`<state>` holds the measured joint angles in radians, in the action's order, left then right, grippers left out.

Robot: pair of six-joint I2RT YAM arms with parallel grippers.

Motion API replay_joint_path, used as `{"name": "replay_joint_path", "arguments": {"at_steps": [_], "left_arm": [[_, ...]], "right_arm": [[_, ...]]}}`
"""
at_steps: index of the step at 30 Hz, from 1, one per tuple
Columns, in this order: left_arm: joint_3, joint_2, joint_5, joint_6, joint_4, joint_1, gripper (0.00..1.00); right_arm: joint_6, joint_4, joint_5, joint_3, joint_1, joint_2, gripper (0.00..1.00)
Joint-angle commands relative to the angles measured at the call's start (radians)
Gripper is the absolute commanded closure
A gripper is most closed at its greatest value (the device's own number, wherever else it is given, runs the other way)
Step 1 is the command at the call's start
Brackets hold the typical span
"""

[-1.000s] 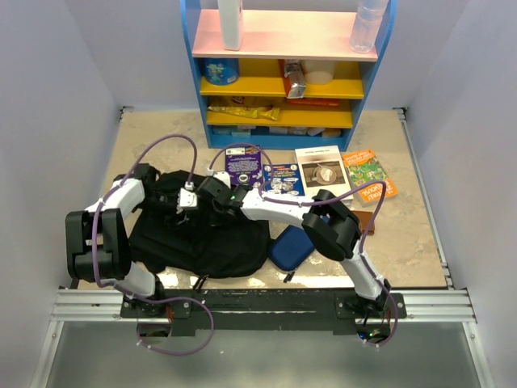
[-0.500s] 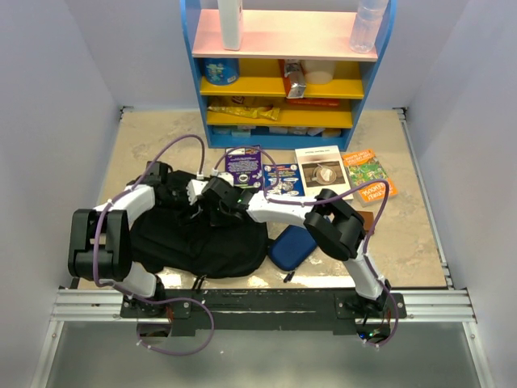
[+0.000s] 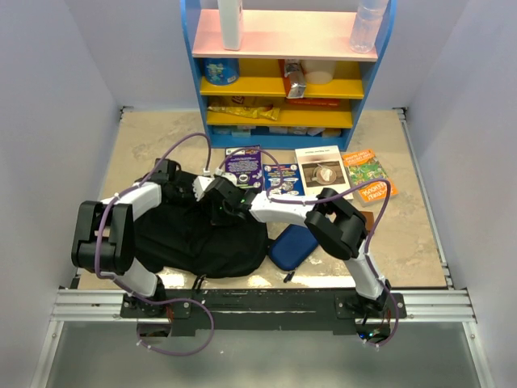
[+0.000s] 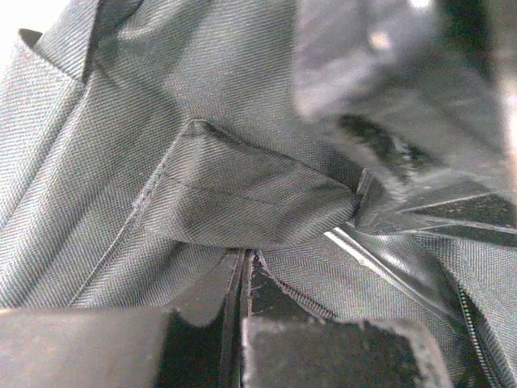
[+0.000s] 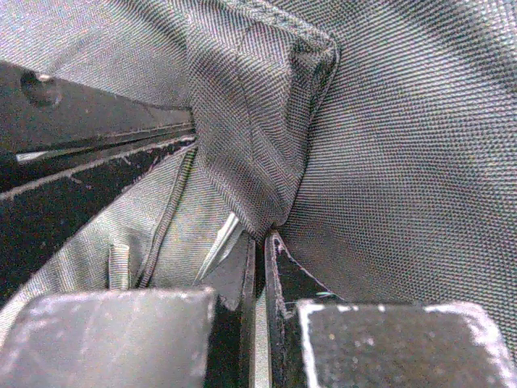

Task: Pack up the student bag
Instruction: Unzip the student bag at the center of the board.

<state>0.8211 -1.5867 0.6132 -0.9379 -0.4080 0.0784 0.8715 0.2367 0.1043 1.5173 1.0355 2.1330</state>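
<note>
The student bag (image 3: 194, 238), a big soft black backpack, lies on the table in front of the left arm. My left gripper (image 3: 204, 191) sits at the bag's far edge, shut on a fold of its fabric (image 4: 242, 194); in the left wrist view the jaws (image 4: 245, 263) meet with cloth pinched at their tips. My right gripper (image 3: 220, 202) is just beside it, reaching in from the right, and is shut on the same fold of the bag (image 5: 258, 121), pinched where its fingertips (image 5: 260, 242) come together. Each wrist view shows only bag fabric and both grippers' dark fingers (image 5: 81, 137).
Four books lie behind the bag: purple (image 3: 244, 166), blue (image 3: 283, 179), white (image 3: 321, 170) and orange (image 3: 369, 174). A dark-blue pencil case (image 3: 292, 246) lies right of the bag. A blue and yellow shelf (image 3: 283, 73) with bottles and packets stands at the back.
My left gripper has moved right along the bag's far edge and closed on its fabric. The right gripper has stayed shut on the bag, shifting slightly with it.
</note>
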Motion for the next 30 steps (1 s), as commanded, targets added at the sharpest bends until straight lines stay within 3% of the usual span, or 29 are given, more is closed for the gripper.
{"name": "replay_joint_path", "arguments": {"at_steps": [1, 6, 20, 22, 23, 24, 26, 30], "left_arm": [[0.021, -0.041, -0.161, 0.057, -0.008, 0.008, 1.00], [0.062, 0.019, -0.129, 0.065, -0.052, 0.003, 1.00], [0.268, 0.119, 0.083, -0.047, -0.449, -0.117, 0.99], [0.216, 0.108, 0.063, -0.035, -0.430, -0.106, 0.73], [0.187, 0.110, 0.037, -0.021, -0.410, -0.091, 0.51], [0.153, 0.129, 0.019, 0.020, -0.379, -0.086, 0.39], [0.064, 0.155, -0.032, 0.071, -0.277, -0.028, 0.28], [0.009, 0.203, -0.116, 0.203, -0.155, 0.046, 0.24]], "right_arm": [[-0.012, 0.020, -0.012, -0.035, 0.017, 0.001, 1.00], [-0.011, 0.016, -0.006, -0.031, 0.014, 0.007, 1.00], [0.003, 0.001, 0.015, -0.046, -0.005, 0.010, 1.00], [0.001, -0.005, 0.014, -0.045, -0.005, 0.011, 1.00], [0.001, -0.004, 0.014, -0.048, -0.005, 0.011, 1.00], [0.001, -0.005, 0.015, -0.049, -0.005, 0.010, 1.00], [0.001, -0.010, 0.018, -0.057, -0.005, 0.005, 1.00], [0.004, -0.011, 0.025, -0.060, -0.005, 0.010, 1.00]]}}
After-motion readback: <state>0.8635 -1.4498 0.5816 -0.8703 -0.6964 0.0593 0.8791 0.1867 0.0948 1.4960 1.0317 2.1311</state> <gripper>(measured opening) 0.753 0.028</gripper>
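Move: The zipper stretch to be gripped lies about 5 cm back from the left hand, 1 cm to its left and 1 cm lower. From the same hand, the folded cloth flap is about 2 cm to the right and 1 cm back, roughly level, and the purple booklet some 12 cm ahead and 13 cm to the right. From the right hand, that zipper stretch is about 5 cm to the left and 2 cm back. Shut left hand lifts about 8 cm, opens, then drops backward over the zipper; right keeps pinching the flap. ##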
